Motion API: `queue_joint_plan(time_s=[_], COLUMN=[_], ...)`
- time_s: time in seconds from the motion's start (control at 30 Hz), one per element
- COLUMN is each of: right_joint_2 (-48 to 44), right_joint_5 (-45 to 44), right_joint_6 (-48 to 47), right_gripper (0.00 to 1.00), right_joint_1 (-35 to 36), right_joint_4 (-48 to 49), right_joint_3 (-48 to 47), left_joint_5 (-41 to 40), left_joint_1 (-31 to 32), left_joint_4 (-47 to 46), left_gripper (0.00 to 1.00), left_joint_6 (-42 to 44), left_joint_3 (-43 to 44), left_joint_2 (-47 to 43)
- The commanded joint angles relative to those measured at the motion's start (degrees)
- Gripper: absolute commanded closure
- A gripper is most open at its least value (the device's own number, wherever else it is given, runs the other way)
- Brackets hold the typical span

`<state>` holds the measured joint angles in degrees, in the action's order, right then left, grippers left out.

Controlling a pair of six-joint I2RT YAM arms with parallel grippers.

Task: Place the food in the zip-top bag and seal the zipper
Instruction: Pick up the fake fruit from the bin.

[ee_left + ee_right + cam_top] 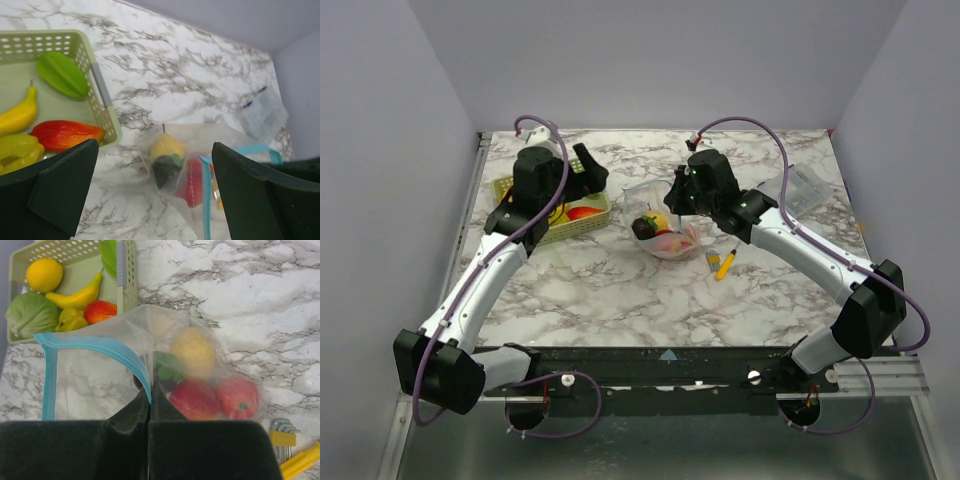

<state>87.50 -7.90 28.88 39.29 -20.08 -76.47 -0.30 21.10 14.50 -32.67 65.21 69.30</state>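
The clear zip-top bag (665,235) lies mid-table holding a yellow pear (193,353), red fruits (196,399), a tomato (239,396) and a dark piece. My right gripper (150,395) is shut on the bag's light-blue zipper (100,345) and holds the mouth up. The bag also shows in the left wrist view (185,165). My left gripper (582,172) is open and empty above the green basket (588,226), which holds a banana (77,297), a lemon (44,274), a cabbage (29,314), a red fruit (62,134) and a green leaf-shaped piece (62,75).
A yellow stick with a black tip (724,263) and small metal keys (282,427) lie right of the bag. A smaller clear plastic piece (802,188) lies at the back right. Grey walls close the table at back and sides.
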Motion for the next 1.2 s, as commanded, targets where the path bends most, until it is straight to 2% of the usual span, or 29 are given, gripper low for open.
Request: queue_joint_plan(time_s=[0.0, 0.1, 0.23, 0.47, 0.6, 0.83, 1.17], right_joint_2=[-0.4, -0.2, -0.2, -0.7, -0.8, -0.3, 0.3], right_joint_5=[0.3, 0.6, 0.3, -0.4, -0.9, -1.1, -0.7], right_joint_6=[-0.8, -1.0, -1.3, -1.3, -1.5, -1.6, -1.0], right_gripper=[1.0, 1.0, 1.0, 1.0, 1.0, 1.0, 1.0], right_joint_1=[-0.2, -0.2, -0.2, -0.2, -0.2, -0.2, -0.2], right_joint_4=[0.9, 0.9, 1.2, 0.8, 0.4, -0.4, -1.1], right_joint_3=[-0.2, -0.3, -0.1, 0.6, 0.8, 0.2, -0.2], left_joint_5=[7.6, 13.1, 15.8, 14.8, 11.3, 8.2, 10.9], left_joint_1=[-10.7, -15.6, -18.2, -19.1, -19.5, -20.6, -20.6], left_joint_4=[-0.4, -3.1, -4.5, -3.8, -2.2, 1.3, 0.6], left_gripper=[0.01, 0.01, 0.03, 0.03, 0.03, 0.01, 0.01], left_joint_6=[-13.5, -18.4, -23.4, -27.8, -28.3, -33.6, -40.9], left_joint_3=[-1.9, -2.3, 1.0, 9.5, 14.4, 19.6, 23.3], left_joint_2=[1.9, 7.2, 15.2, 29.2, 35.3, 42.8, 50.3])
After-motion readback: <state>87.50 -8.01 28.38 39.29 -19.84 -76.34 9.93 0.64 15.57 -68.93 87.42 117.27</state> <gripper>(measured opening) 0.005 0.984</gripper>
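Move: The green star fruit, lying in the bin's far right corner, is about 19 cm ahead of the left hand, 6 cm to its left and 23 cm below. At that depth too, the banana is some 11 cm ahead and 12 cm left of this hand, the red-orange fruit 10 cm ahead and 5 cm left. The bag of food is roughly 5 cm ahead and 14 cm right. From the right hand, the star fruit is about 17 cm ahead, 22 cm left and 17 cm down. With its fingers wide open and empty, the left hand first swings left and forward away from the bag, then reaches forward and down to the green star fruit in the bin, about 19 cm down, 17 cm forward and 9 cm left in all. On the way the wrist tips the fingers from nearly level to steeply down and turns counter-clockwise, some 30 degrees each, its left side dropping, so the star fruit comes between the open fingertips but just beyond them, while the right hand stays still, keeping its pinch on the bag's edge. ##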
